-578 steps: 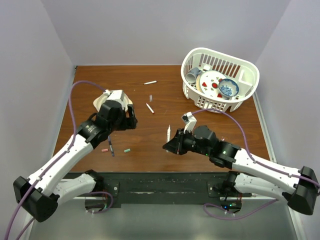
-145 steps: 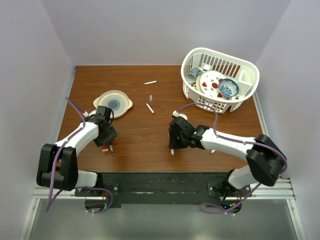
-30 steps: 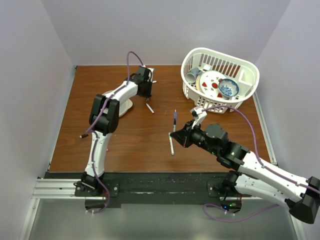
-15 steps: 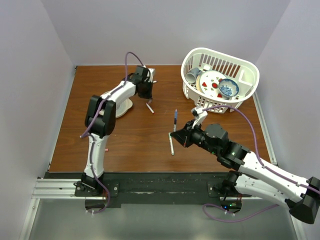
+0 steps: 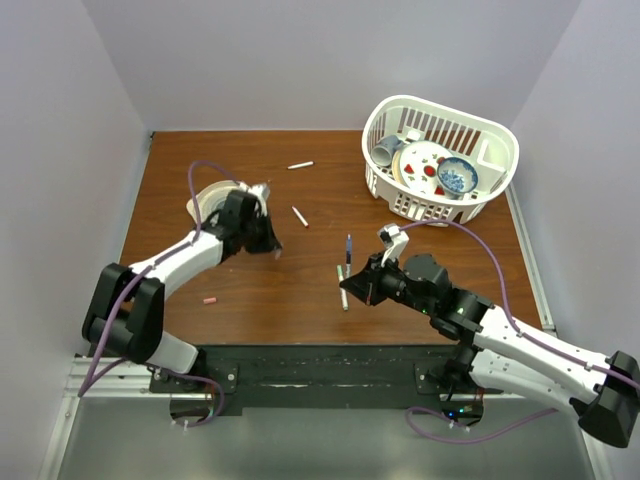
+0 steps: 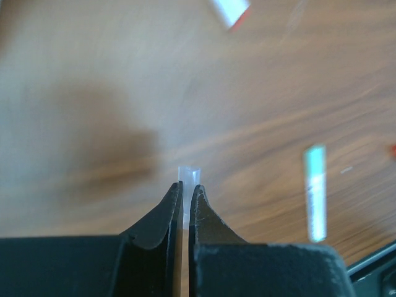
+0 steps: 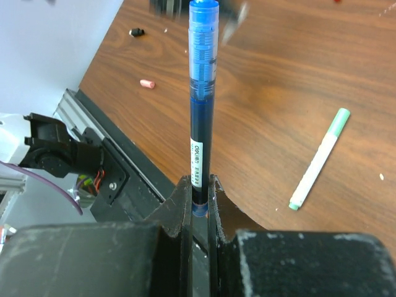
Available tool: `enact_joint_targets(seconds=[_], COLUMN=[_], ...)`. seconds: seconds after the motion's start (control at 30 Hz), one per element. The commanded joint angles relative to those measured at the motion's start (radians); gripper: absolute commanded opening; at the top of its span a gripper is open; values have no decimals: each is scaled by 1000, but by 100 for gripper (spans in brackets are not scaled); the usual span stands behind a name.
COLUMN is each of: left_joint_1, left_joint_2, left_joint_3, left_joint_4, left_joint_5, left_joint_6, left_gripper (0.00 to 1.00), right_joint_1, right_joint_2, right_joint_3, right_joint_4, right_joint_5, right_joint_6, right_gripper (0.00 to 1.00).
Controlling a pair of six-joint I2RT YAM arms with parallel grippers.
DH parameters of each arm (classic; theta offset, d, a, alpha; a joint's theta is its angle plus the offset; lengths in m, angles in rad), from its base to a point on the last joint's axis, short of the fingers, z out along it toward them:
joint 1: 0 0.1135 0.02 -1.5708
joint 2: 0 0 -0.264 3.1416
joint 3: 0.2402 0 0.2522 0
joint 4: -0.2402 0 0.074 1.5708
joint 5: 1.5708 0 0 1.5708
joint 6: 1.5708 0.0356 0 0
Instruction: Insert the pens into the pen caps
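My right gripper [image 7: 198, 185] is shut on the lower end of a dark blue pen [image 7: 202, 93], which stands upright with its tip bare. From above, that pen [image 5: 348, 248] rises over the right gripper [image 5: 352, 284] at mid-table. My left gripper [image 6: 187, 187] is shut on a small pale translucent pen cap [image 6: 189, 174] that pokes out past the fingertips. In the top view the left gripper [image 5: 272, 246] hangs left of the blue pen, well apart from it. A white pen with a green cap [image 7: 318, 158] lies on the table beside the right gripper.
Two white pens [image 5: 300, 165] [image 5: 299, 215] lie further back. A pink cap [image 5: 209, 299] sits near the front left, and a dark cap [image 7: 136, 31] lies beyond it. A plate [image 5: 205, 200] is behind the left arm. A white basket [image 5: 385, 185] of dishes stands at the back right.
The left gripper shut on the pale cap at the back of the table and swung nearer and leftward with it. The right arm shifted slightly nearer with the blue pen.
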Motion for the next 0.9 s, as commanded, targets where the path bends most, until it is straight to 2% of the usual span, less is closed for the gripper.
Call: enact_joint_targets(seconds=[0.0,0.3,0.37,0.43,0.53,0.6,0.67,0.87], left_joint_1=[-4,-11,-11,-11,-11,-11,-13,-18], left_joint_2=[-70,-81,-89,-141,-265,-369,-423,-526], left_joint_3=[-159,-159,-156,-165,-205,-249,-291,-373], left_joint_4=[76,-24,-33,-2,129,295,440,706], left_joint_5=[-53,-162,-127,-11,147,219,250,307], left_joint_6=[-57,13,15,-30,-152,-267,-336,-503], left_gripper=[0,0,0,0,0,0,0,0], right_joint_1=[2,3,2,3,3,5,12,60], right_joint_2=[-14,-6,1,32,89,127,184,311], right_joint_3=[-6,-23,-28,-31,-61,-80,-96,-101], right_joint_4=[32,46,49,78,191,253,346,552], right_joint_5=[-15,-26,-30,-46,-102,-139,-156,-196], right_joint_6=[20,43,41,40,70,93,127,175], right_gripper=[0,0,0,0,0,0,0,0])
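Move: The left hand, with the clear cap in its fingers, has the blue pen that the right hand holds upright about 15 cm back, 14 cm to its right and some 14 cm higher. From the right hand that cap lies roughly 16 cm ahead, 14 cm left and 10 cm lower. The green-ended marker is on the table 12 cm straight ahead of the right hand and 17 cm below. The red-tipped marker lies about 15 cm ahead of the left hand, 6 cm right and 7 cm below. Keeping its pinch on the clear cap, the left hand draws back about 5 cm while sinking and easing left, hovers there, then climbs steeply by some 18 cm and swings right towards the blue pen, its fingers tilting up from steeply down to point more sideways at the right hand. The right hand keeps the pen gripped and upright, all but still at first, then sinks and shifts left, about 5 cm each, with a slight tip and turn of the wrist, to bring the pen towards the cap. ##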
